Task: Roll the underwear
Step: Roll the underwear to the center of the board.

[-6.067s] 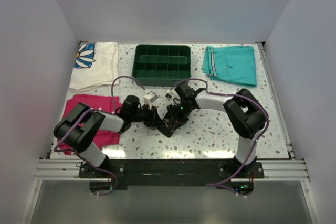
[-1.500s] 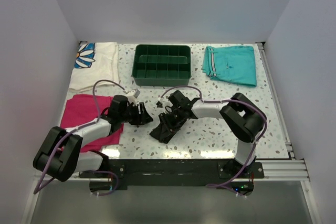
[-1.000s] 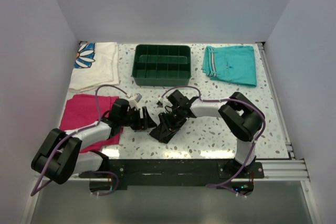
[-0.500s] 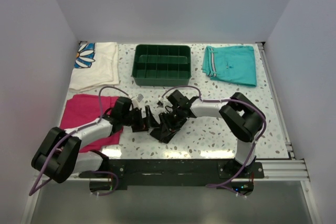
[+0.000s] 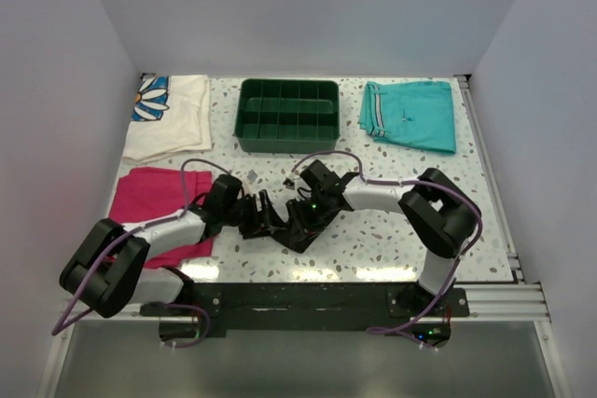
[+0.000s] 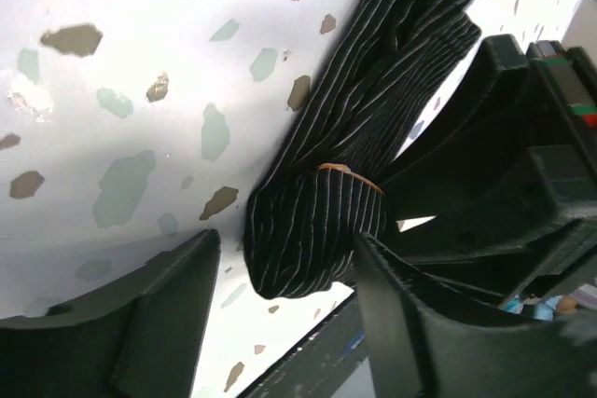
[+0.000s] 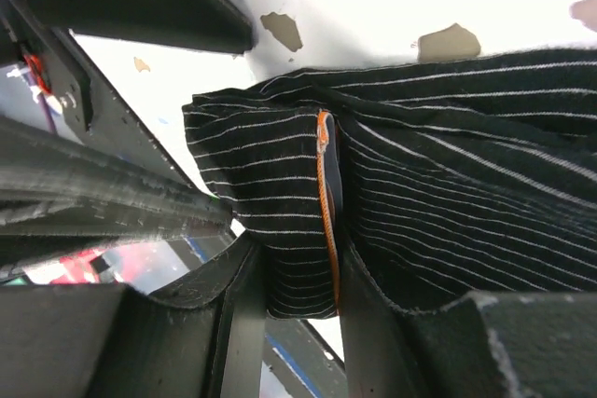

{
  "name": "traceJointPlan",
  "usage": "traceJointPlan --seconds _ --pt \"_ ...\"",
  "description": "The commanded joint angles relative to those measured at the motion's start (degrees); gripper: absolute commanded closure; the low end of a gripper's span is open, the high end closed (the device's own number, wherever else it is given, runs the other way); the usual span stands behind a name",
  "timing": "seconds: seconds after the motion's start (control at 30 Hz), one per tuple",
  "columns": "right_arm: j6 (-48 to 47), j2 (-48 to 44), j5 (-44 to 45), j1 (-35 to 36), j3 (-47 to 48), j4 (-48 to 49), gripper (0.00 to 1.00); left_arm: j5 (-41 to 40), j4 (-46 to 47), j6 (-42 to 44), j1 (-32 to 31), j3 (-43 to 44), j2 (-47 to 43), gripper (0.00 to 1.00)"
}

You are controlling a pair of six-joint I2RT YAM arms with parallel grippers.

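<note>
The underwear is a black, finely striped bundle on the speckled table between my two arms. In the left wrist view its rolled end, with an orange hem line across it, sits between my left gripper's fingers. Those jaws are open around it, with a sliver of table showing beside the left finger. My right gripper is shut on a fold of the underwear next to the orange edge. From above, the left gripper and right gripper meet at the bundle.
A green divided tray stands at the back centre. Teal shorts lie back right, a white flowered cloth back left, and a magenta folded cloth under the left arm. The table's front rail runs close in front of the bundle.
My left gripper has shifted a little at the bundle and now straddles its end. The right gripper has kept its hold, shifting slightly.
</note>
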Motion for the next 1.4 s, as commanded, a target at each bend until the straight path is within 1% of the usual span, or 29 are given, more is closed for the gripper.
traceJointPlan --seconds 0.0,0.03,0.27,0.4,0.6,0.63,0.7,0.73,0.77,0.83,0.9,0.93,0.97,1.0,1.03,1.1,1.13,1.23,1.3,1.33,1.37 --pt "-2.13 -0.56 9.04 -0.18 -2.35 -1.59 0.65 -2.86 -4.22 -2.39 -0.76 -3.16 2.67 0.4" --pt "-2.13 -0.65 8.7 -0.18 -2.44 -1.42 0.65 -2.51 -4.21 -2.56 -0.76 -2.9 3.72 0.41" --pt "-2.92 0.14 9.04 2.01 -1.82 -1.68 0.65 -1.72 0.0 -3.0 -0.85 -1.05 8.47 0.26" --pt "-2.84 0.49 9.66 3.33 -1.65 -1.59 0.65 -1.72 0.45 -3.0 -1.02 -0.26 9.96 0.26" --pt "-1.96 -0.12 11.41 3.77 -2.26 -0.89 0.65 -2.68 -0.52 -2.13 -1.38 -0.7 10.32 0.36" --pt "-1.96 -0.38 11.68 3.69 -2.35 -0.98 0.65 -3.03 -0.52 -2.04 -1.46 -0.96 10.14 0.41" --pt "-1.96 -0.65 12.3 3.69 -2.44 -1.06 0.64 -3.65 -1.31 -1.6 -1.81 -0.7 10.32 0.46" --pt "-2.04 -0.82 12.56 3.69 -2.35 -1.24 0.64 -3.91 -1.4 -1.25 -1.99 -0.61 10.49 0.53" --pt "-2.13 -0.82 12.82 3.77 -2.35 -1.5 0.64 -3.92 -1.49 -1.16 -2.08 -0.7 10.58 0.57" --pt "-2.05 -0.74 13.0 3.69 -2.35 -1.5 0.64 -4.09 -1.22 -1.07 -2.43 -0.61 10.84 0.63" --pt "-1.96 -0.74 13.44 3.77 -2.35 -1.68 0.63 -4.18 -1.22 -0.9 -2.52 -0.52 10.93 0.66" --pt "-1.96 -0.74 13.88 3.77 -2.35 -2.03 0.63 -4.18 -1.14 -0.9 -2.61 -0.44 11.11 0.71" --pt "-1.96 -0.82 14.05 3.77 -2.44 -1.94 0.62 -4.18 -1.14 -0.72 -2.61 -0.26 11.28 0.72" --pt "-2.04 -1.08 14.23 3.77 -2.7 -1.94 0.61 -4.09 -1.05 -0.63 -2.61 -0.26 11.37 0.74" --pt "-1.96 -1.78 14.49 3.69 -2.87 -1.94 0.6 -4.27 -1.05 -0.54 -2.69 -0.09 11.55 0.78" --pt "-2.31 -2.84 16.42 3.95 -3.05 -2.12 0.53 -4.44 -1.22 -0.28 -2.7 0.18 12.07 0.82" --pt "-2.74 -4.67 17.65 4.56 -3.05 -2.73 0.51 -4.18 -1.22 -0.11 -2.7 0.53 12.34 0.87" --pt "-5.03 -7.76 22.48 6.58 -2.53 -3.96 0.45 -4.09 -2.19 0.6 -2.87 1.67 13.39 0.89" --pt "-6.6 -10.92 27.31 7.9 -2.35 -4.49 0.41 -4.35 -2.89 1.04 -2.87 2.37 13.83 0.9" --pt "-6.96 -11.89 29.33 9.65 -2.35 -5.01 0.39 -4.35 -3.07 1.21 -2.87 2.73 14.01 0.9" --pt "-7.66 -13.46 31.7 10.36 -2.35 -5.19 0.38 -4.44 -3.24 1.47 -2.96 2.99 14.18 0.9"
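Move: The rolled end of the underwear lies about 4 cm to the right of the open left gripper, 2 cm nearer the base and 2 cm below. The right fingers already pinch this roll, whose middle is level with them, about 1 cm left and 1 cm down. From the right hand, the unrolled strip trails off some 6 cm right and 3 cm ahead. The pink cloth is centred some 27 cm left of the left hand and 2 cm ahead. Easing right and then down, about 2 cm each way, the left hand brings its open fingers over the near side of the roll and closes them on the cloth beside the orange band. The right hand keeps its pinch almost in place; only once the left grip has narrowed does it open, rise about 1 cm and swing its fingertips some 15 degrees outward from the base. ##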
